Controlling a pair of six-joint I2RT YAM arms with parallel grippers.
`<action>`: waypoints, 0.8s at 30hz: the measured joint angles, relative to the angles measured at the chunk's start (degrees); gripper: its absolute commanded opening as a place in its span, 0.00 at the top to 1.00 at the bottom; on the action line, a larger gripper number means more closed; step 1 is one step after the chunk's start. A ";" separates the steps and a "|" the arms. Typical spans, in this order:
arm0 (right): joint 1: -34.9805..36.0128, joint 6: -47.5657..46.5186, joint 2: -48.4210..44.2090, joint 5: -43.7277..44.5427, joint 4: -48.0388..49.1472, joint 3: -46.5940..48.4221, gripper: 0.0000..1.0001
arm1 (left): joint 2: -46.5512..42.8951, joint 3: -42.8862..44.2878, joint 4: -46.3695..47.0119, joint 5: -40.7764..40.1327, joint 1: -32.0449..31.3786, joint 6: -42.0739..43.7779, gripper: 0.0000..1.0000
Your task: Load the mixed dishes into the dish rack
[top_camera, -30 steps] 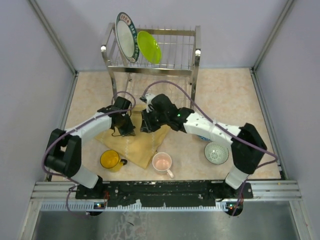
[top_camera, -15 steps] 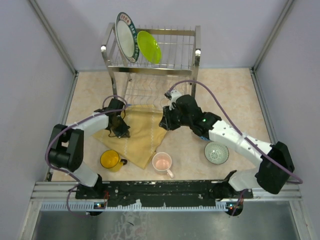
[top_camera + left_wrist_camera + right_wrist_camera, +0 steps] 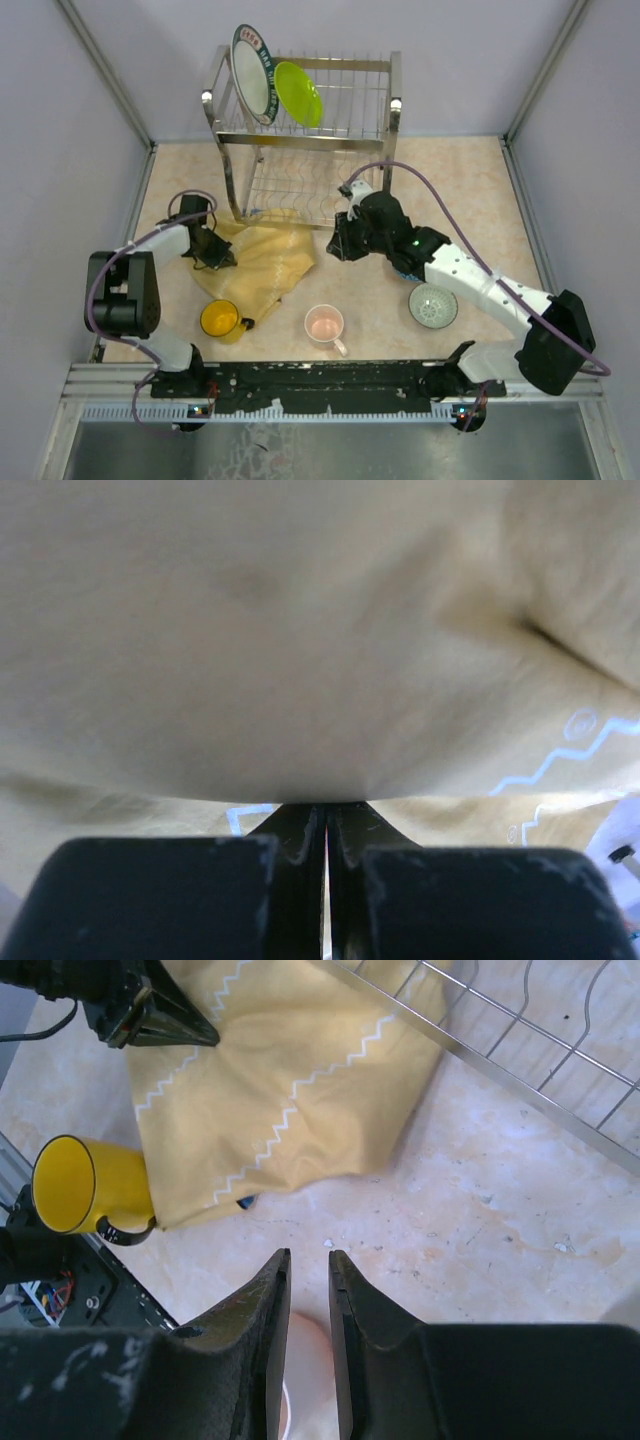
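The dish rack [image 3: 387, 100] stands at the back. The white dark-rimmed plate [image 3: 250, 75] and the lime-green plate [image 3: 299, 94] stand in its top tier. My left gripper [image 3: 215, 257] [image 3: 327, 810] is shut on the yellow cloth [image 3: 262, 268] [image 3: 300, 630]. My right gripper [image 3: 338, 247] [image 3: 305, 1255] hovers right of the cloth, jaws slightly apart and empty. Near the front are the yellow mug [image 3: 219, 318] [image 3: 75, 1185], the pink mug [image 3: 324, 323] [image 3: 306, 1380] and the grey-green bowl [image 3: 433, 305]. The blue patterned bowl [image 3: 405, 273] is mostly hidden under my right arm.
The rack's lower wire shelf [image 3: 520, 1030] lies just behind the right gripper. Grey walls close in the table on the left, right and back. The arm bases and a metal rail [image 3: 330, 380] run along the near edge.
The left gripper has dragged the cloth to the left, bunching it. The right gripper has drawn back to the right, in front of the rack.
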 measured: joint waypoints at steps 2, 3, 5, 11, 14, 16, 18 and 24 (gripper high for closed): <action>-0.20 0.00 -0.02 0.17 -0.31 -0.11 0.77 | 0.04 0.00 0.42 0.09 2.23 0.44 1.00; -0.35 -0.02 -0.02 0.24 -0.33 -0.11 0.77 | 0.11 0.02 0.55 0.09 2.97 0.63 1.00; -0.63 -0.07 -0.20 0.39 -0.37 -0.11 0.77 | 0.24 0.13 0.83 0.22 4.66 1.05 1.00; -1.38 -0.46 -0.35 0.46 -0.46 -0.11 0.77 | 0.68 0.76 1.11 0.11 9.84 2.16 1.00; -1.49 -0.55 -0.35 0.46 -0.52 -0.11 0.77 | 1.16 1.64 0.92 -0.92 12.24 3.21 1.00; -1.49 -0.57 -0.35 0.44 -0.55 -0.11 0.77 | 1.88 2.80 0.66 -2.38 13.20 4.33 1.00; -1.49 -0.57 -0.35 0.46 -0.57 -0.11 0.77 | 3.13 4.68 0.02 -4.15 13.73 5.75 1.00; -1.49 -0.57 -0.35 0.44 -0.63 -0.11 0.77 | 7.04 10.47 -1.40 -9.94 15.52 10.03 1.00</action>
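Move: The yellow cloth is already in the left hand's shut fingers, its middle about 5 cm to the hand's right and level with it; the clear table it is taken to lies some 22 cm left and 4 cm farther out. The yellow mug stands about 18 cm back and 2 cm left, the dish rack's near left foot about 9 cm ahead and 4 cm right. From the right hand, the cloth's middle lies roughly 28 cm left, 5 cm ahead and 18 cm below. The yellow cloth is dragged low over the table by the left hand, which keeps its pinch and goes about 13 cm left and some 4 cm forward, away from the rack's near left foot and towards the table's left side. The shut fingers stay down at table height while the hand turns roughly 10 degrees counter-clockwise and, late on, rolls its left side up about as much. ##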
